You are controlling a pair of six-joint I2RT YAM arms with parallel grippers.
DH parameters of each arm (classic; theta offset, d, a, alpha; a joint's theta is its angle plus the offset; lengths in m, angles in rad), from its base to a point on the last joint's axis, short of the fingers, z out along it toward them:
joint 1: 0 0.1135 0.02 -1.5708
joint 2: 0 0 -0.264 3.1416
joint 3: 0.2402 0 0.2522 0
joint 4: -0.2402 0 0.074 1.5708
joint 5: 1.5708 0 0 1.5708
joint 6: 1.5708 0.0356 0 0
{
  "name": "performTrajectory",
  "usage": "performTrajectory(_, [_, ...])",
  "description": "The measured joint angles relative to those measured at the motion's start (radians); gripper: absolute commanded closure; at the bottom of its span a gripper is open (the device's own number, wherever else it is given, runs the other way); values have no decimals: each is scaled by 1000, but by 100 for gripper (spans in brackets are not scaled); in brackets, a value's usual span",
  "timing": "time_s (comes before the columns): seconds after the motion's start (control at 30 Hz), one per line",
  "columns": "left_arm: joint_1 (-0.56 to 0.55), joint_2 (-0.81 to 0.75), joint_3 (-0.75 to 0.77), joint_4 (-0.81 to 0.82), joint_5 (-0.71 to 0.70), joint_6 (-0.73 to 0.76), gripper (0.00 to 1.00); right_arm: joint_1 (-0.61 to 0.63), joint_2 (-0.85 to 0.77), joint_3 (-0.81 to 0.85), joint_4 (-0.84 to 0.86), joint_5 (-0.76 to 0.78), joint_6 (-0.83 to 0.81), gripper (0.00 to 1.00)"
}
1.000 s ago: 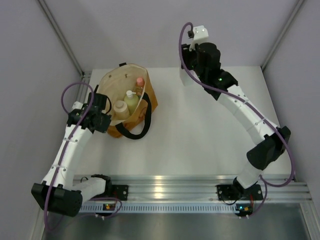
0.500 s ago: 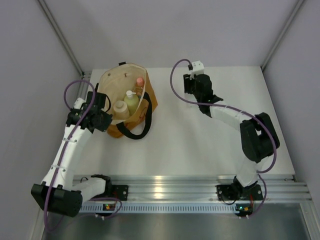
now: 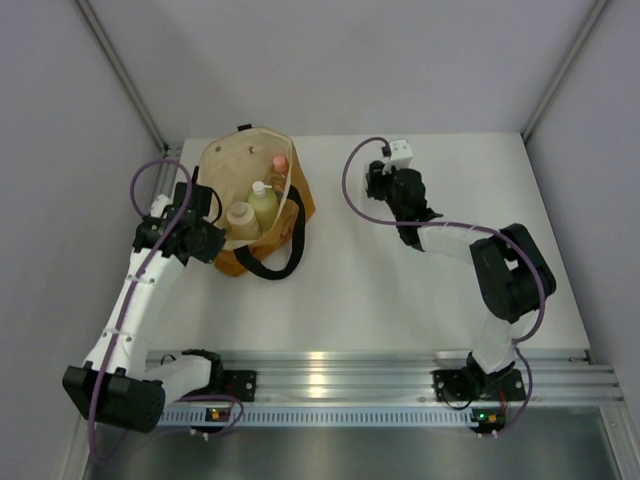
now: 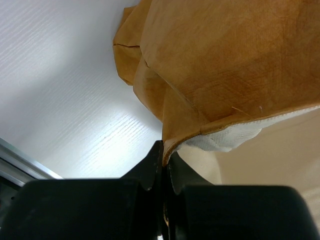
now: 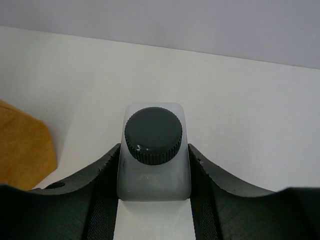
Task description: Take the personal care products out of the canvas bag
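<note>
The canvas bag stands open at the table's back left. Three of the personal care products are upright inside: a beige bottle, a yellow-green pump bottle and an orange-pink bottle. My left gripper is shut on the bag's near-left rim; in the left wrist view the tan fabric is pinched between the fingertips. My right gripper is shut on a white bottle with a dark cap. It sits low over the table right of the bag. Whether the bottle touches the table is hidden.
The bag's black strap handles droop over its near side onto the white table. A corner of the bag shows at the left of the right wrist view. Grey walls close in the back and both sides.
My right arm has come down from high at the back to low over the table, carrying the white bottle nearer. The left gripper and the bag have not moved.
</note>
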Motion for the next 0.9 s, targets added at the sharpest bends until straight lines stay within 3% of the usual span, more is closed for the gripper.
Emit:
performTrajectory(0.03, [0,0,0,0,0,0,100,-1,5,0,4,0,9,73])
performTrajectory(0.3, [0,0,0,5,3,0,100,-3,11,0,8,-6,38,45])
performTrajectory(0.33, [0,0,0,6,3,0,100,-3,11,0,10,-10,42,33])
performTrajectory(0.37, [0,0,0,6,3,0,100,-3,11,0,23,-12,47,30])
performTrajectory(0.63, [0,0,0,6,4,0,100,-3,5,6,94,-30,40,19])
performTrajectory(0.77, [0,0,0,6,4,0,100,0,-18,11,79,-40,31,19])
performTrajectory(0.9, [0,0,0,7,4,0,100,26,-63,116,-47,-61,24,22])
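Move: The dark-capped white bottle is upright in the right hand's fingers, its middle about 4 cm below them; the bare table spot it is meant for lies straight below, some 12 cm down. The canvas bag stands about 27 cm left of that hand and 7 cm back, and the green bottle inside it 25 cm left and 7 cm back. From the left hand, the white bottle lies roughly 20 cm ahead, 31 cm right and 8 cm lower. Barely sinking at first, the right hand pauses with the white bottle over its spot, then opens its fingers wide and lets go. It climbs about 8 cm off the bottle, slowly and then faster, drifting some 3 cm left towards the bag late on, with the fingertips tipping up about 5 degrees. The left hand stays still, keeping its pinch on the bag's rim. ##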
